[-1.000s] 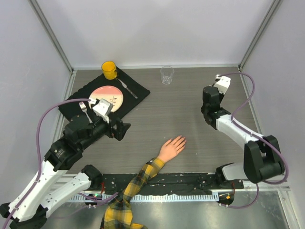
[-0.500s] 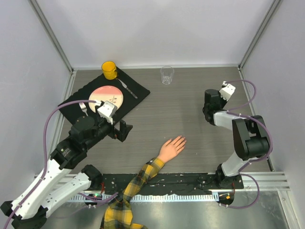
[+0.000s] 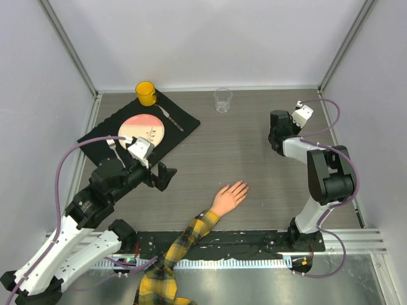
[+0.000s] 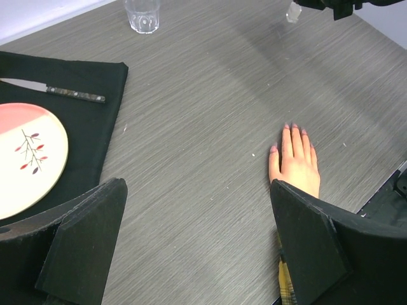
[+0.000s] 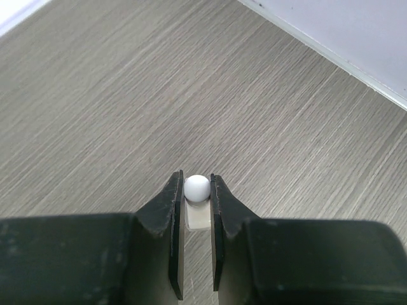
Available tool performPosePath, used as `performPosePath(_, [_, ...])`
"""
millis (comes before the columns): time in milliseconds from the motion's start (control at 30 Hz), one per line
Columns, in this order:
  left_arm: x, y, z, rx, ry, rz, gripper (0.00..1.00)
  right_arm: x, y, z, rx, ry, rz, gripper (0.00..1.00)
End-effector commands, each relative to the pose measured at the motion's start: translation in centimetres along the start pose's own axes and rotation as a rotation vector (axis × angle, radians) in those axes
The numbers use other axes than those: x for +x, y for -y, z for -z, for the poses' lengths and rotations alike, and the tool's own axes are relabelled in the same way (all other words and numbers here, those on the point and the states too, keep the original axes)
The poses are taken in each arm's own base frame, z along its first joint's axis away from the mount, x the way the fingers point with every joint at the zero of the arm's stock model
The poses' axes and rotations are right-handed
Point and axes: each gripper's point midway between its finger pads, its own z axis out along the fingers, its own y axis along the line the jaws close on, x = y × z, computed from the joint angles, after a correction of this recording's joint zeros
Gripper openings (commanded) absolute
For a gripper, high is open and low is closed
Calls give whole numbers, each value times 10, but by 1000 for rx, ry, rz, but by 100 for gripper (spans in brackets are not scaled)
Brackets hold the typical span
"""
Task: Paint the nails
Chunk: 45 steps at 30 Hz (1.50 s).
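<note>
The peach mannequin hand [image 3: 229, 197] lies flat on the table, fingers spread toward the far right, on an arm in a yellow-black plaid sleeve [image 3: 184, 238]. Its small pinkish nails [image 4: 294, 127] show at the fingertips in the left wrist view. My left gripper [image 3: 164, 176] hovers open and empty to the left of the hand; its right finger [image 4: 311, 248] covers the wrist. My right gripper [image 3: 277, 121] is at the far right, tilted only a little down, shut on a small clear bottle with a white cap [image 5: 198, 188]. The bottle [image 4: 293, 11] is well away from the hand.
A black mat [image 3: 102, 141] at the far left holds a pink plate [image 3: 143, 130], a knife [image 3: 170, 119] and a fork [image 3: 114, 147]. A yellow cup [image 3: 146, 93] stands at its far corner. A clear glass [image 3: 222, 100] stands at the back centre.
My right arm has lowered the gripper with the bottle at the far right of the table. My left gripper has crept slightly nearer the hand, still open.
</note>
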Motion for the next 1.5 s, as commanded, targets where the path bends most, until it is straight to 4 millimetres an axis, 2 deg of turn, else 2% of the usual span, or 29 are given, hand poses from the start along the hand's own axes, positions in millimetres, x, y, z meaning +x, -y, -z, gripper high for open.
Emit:
performPosePath(0, [-19, 5, 4, 26, 73, 10, 100, -10, -5, -2, 33, 9, -22, 16])
performPosePath(300, [-16, 3, 11, 15, 76, 10, 100, -6, -9, -5, 37, -27, 10, 17])
performPosePath(567, [-18, 3, 16, 15, 86, 11, 100, 8, -13, -8, 46, -100, 73, 20])
performPosePath(933, [-17, 2, 22, 4, 90, 12, 100, 12, -16, -8, 38, -121, 100, 34])
performPosePath(1167, [-17, 1, 28, 1, 86, 7, 100, 13, -17, -8, 27, -127, 107, 39])
performPosePath(1300, [-18, 1, 30, 2, 84, 0, 100, 5, -18, -5, 12, -116, 130, 48])
performPosePath(1400, [-21, 1, 31, 0, 85, 0, 100, -15, -16, 0, 5, -80, 138, 59])
performPosePath(1467, [-23, -3, 31, -25, 87, 2, 100, -36, -20, 7, -32, -57, 144, 63])
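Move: The nail polish bottle is already held, upper end between the right fingertips, and the bare table spot meant for it lies almost straight under that hand, about 7 cm below and 1 cm to the left. The glass stands roughly 15 cm farther out and 32 cm to the left of the hand; the painted hand lies some 29 cm back and 29 cm left. From the left hand, the spot is about 24 cm ahead, 48 cm right and 24 cm below. The nail polish bottle, still pinched, is carried down towards the bare table by the right hand, about 3 cm nearly straight down, while the wrist tips the fingers some 15 degrees further downwards. Near the bottom the fingers begin to part, then open to more than half and let go, the hand staying low around the bottle. The empty, open left hand eases back and left, 2 cm or so. ##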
